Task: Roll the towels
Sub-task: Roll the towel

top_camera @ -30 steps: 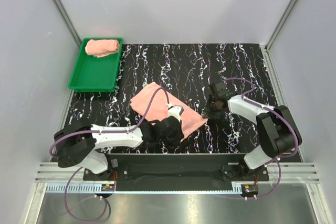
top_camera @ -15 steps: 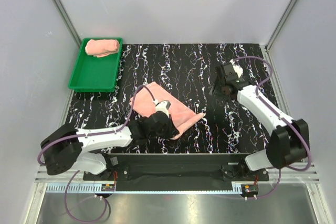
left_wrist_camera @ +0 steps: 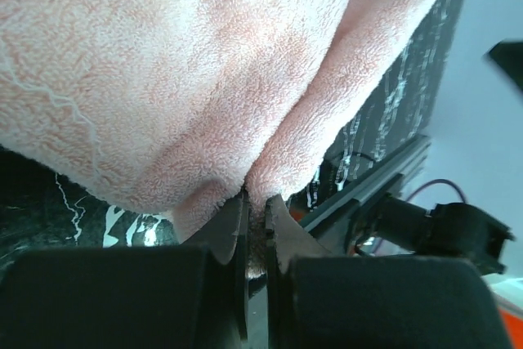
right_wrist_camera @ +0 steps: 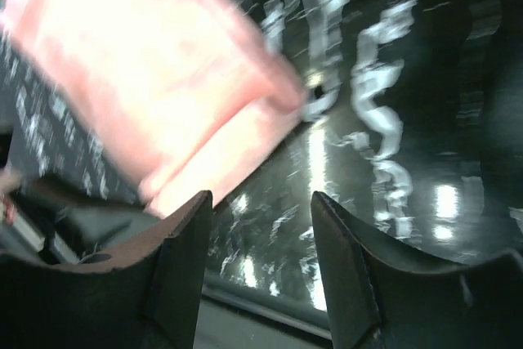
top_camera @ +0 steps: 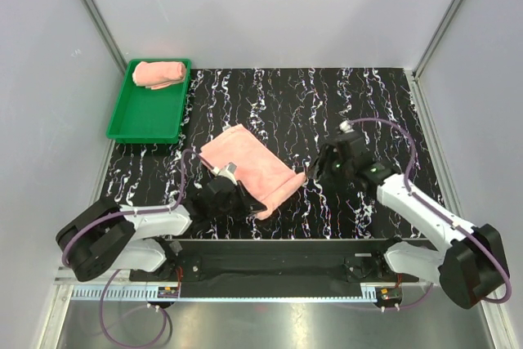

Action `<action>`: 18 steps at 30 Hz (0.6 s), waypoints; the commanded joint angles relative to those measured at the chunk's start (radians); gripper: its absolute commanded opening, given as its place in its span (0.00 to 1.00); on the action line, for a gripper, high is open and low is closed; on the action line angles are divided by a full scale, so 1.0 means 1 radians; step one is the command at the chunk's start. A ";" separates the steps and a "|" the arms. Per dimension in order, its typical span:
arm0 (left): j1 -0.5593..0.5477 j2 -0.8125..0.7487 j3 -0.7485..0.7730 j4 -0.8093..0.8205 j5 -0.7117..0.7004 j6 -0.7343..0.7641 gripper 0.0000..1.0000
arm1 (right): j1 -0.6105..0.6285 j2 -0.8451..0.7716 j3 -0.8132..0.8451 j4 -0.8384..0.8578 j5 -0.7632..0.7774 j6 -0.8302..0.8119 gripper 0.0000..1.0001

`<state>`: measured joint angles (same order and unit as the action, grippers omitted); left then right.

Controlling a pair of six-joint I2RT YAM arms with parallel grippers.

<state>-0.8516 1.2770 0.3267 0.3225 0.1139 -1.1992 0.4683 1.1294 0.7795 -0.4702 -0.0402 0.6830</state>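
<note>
One salmon-pink towel lies doubled over on the black marbled table, left of centre. My left gripper is at the towel's near edge. In the left wrist view the left gripper is shut on a fold of the towel. My right gripper hovers just off the towel's right corner. In the blurred right wrist view the right gripper is open with only table between its fingers, and the towel lies ahead to the left. A second towel sits rolled in the green tray.
The green tray is at the far left corner by the left wall. Aluminium frame posts and white walls bound the table. The black mounting rail runs along the near edge between the arm bases.
The left arm has moved a little to the left, dragging the towel left with its gripped edge. The right gripper opened, swung out to the far side, then came back to the towel's right corner.
</note>
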 commanded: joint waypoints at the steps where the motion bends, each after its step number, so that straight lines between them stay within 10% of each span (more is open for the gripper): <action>1: 0.023 0.004 -0.031 0.144 0.062 -0.104 0.00 | 0.096 0.025 -0.046 0.203 -0.116 0.019 0.59; 18: 0.157 0.173 -0.080 0.237 0.213 -0.211 0.00 | 0.196 0.247 -0.193 0.610 -0.208 0.116 0.58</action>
<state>-0.7238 1.4147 0.2741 0.5262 0.2955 -1.3884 0.6514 1.3701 0.6006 0.0216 -0.2226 0.7826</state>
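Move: The towel's rolled edge runs slantwise between the hands. Its middle lies about 9 cm left of the right hand, some 4 cm back and 10 cm below it; its free right corner is about 4 cm left, 1 cm back and 10 cm down, and the flat part's middle about 19 cm left and 3 cm ahead, also 10 cm down. The left hand already pinches the near corner; from it the roll's middle is about 6 cm right and 4 cm ahead, a little lower. With its fingers staying open, the right hand sweeps about 9 cm to its left and slightly back, sinking some 6 cm, the leftward run coming first and most of the descent after it, to bring the fingers in over the rolled edge beside the left gripper while the wrist turns some 15 degrees counter-clockwise. The left hand keeps its pinch on the roll's near corner, easing about a centimetre forward and down and tipping its fingers some 15 degrees, and no touch by the right hand can be made out yet. ##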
